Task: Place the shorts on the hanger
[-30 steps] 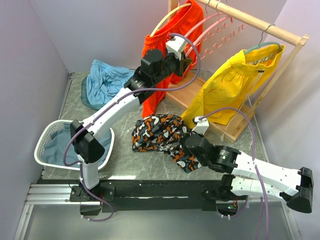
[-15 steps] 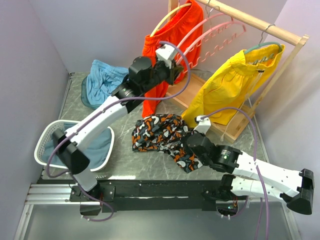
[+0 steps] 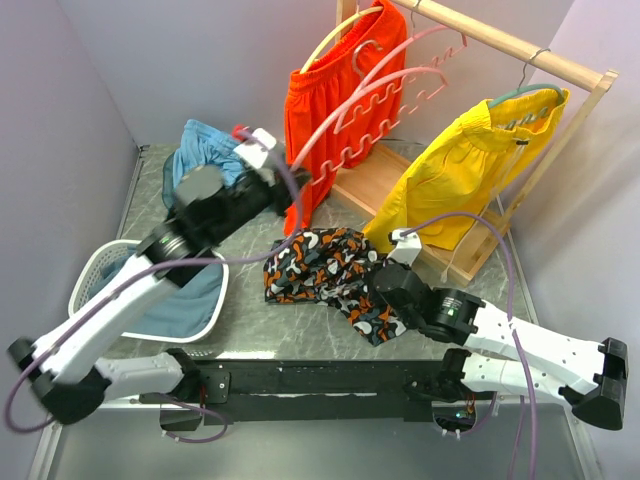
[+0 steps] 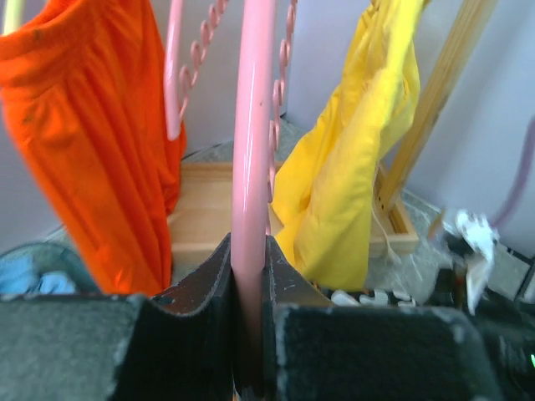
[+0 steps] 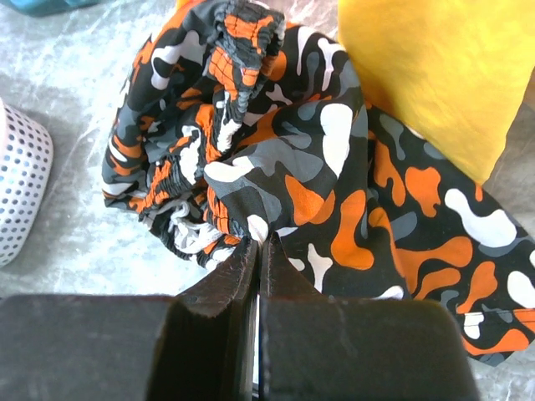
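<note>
The camouflage shorts [image 3: 315, 262] lie crumpled on the grey table in front of the rack; the right wrist view shows them [image 5: 334, 150] close up. My right gripper [image 3: 377, 285] is shut on their right-hand edge, the jaws [image 5: 259, 242] pinching the fabric. My left gripper [image 3: 288, 195] is shut on a pink hanger [image 3: 400, 76] and holds it off the rail, slanting up toward the rack. In the left wrist view the pink bar [image 4: 252, 125] stands clamped between the jaws [image 4: 249, 251]. A second pink hanger [image 3: 420, 40] still hangs on the rail.
A wooden rack [image 3: 510, 45] at the back holds orange shorts [image 3: 330, 110] on a cream hanger and yellow shorts [image 3: 470, 170] on a teal hanger. A blue garment [image 3: 205, 160] lies at back left. A white basket [image 3: 95, 290] with blue cloth stands at left.
My left arm has pulled back to the left and toward me, bringing the pink hanger away from the rail. The right gripper has stayed on the shorts.
</note>
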{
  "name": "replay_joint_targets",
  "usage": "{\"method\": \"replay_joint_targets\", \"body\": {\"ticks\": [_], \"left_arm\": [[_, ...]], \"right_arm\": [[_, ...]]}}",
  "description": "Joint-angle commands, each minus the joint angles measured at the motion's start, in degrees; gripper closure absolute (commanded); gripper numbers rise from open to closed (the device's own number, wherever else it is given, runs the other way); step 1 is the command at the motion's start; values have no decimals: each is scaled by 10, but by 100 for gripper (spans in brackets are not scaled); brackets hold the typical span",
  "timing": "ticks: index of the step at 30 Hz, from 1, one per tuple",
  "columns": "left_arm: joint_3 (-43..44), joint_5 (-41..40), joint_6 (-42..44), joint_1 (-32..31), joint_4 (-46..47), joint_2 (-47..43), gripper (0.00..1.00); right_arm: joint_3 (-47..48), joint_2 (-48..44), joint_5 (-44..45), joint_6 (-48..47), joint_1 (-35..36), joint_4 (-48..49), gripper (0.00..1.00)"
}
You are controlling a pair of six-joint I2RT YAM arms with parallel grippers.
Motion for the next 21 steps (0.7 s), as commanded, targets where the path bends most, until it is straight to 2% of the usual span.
{"method": "replay_joint_targets", "body": {"ticks": [1,5,9,16,21], "left_arm": [[-39,-45,-14,-5,-72,-110,99],[-51,-50,-19,-5,-228,-197,99],[-64,-42,-55,-5,-318,-276,99],[-53,7,-93,-5,-414,-328,99],[-68,48,-100,-5,-444,-360,99]], "right_arm": [[42,-7,22,-20,-9,-6,100],[48,-5,26,-26,-11,-18,100],[55,-3,36,-19,-16,-33,100],[77,20,73,1,-45,-97,100],[70,11,69,18,-108,-134,100]]}}
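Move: The camouflage shorts lie almost straight below my left hand, which holds the pink hanger: some 8 cm right, 2 back and 40 down. From that hand, the orange shorts hang about 20 cm ahead and 9 right, 18 lower; the second pink hanger is 20 ahead and 18 right, about level; the white basket is 37 left, 3 back, 38 below. From my right hand, the camouflage shorts' middle is 5 cm ahead, 10 left, 14 below. With the pink hanger already off the rod and still pinched, I swing my left hand back and left about 20 cm, away from the rack and towards the white basket's side. It sinks some 8 cm, mostly late, as the fingers tip down. My right hand keeps its pinch on the camouflage shorts, rises slightly, then draws them about 5 cm right and a little forward, turning clockwise. ##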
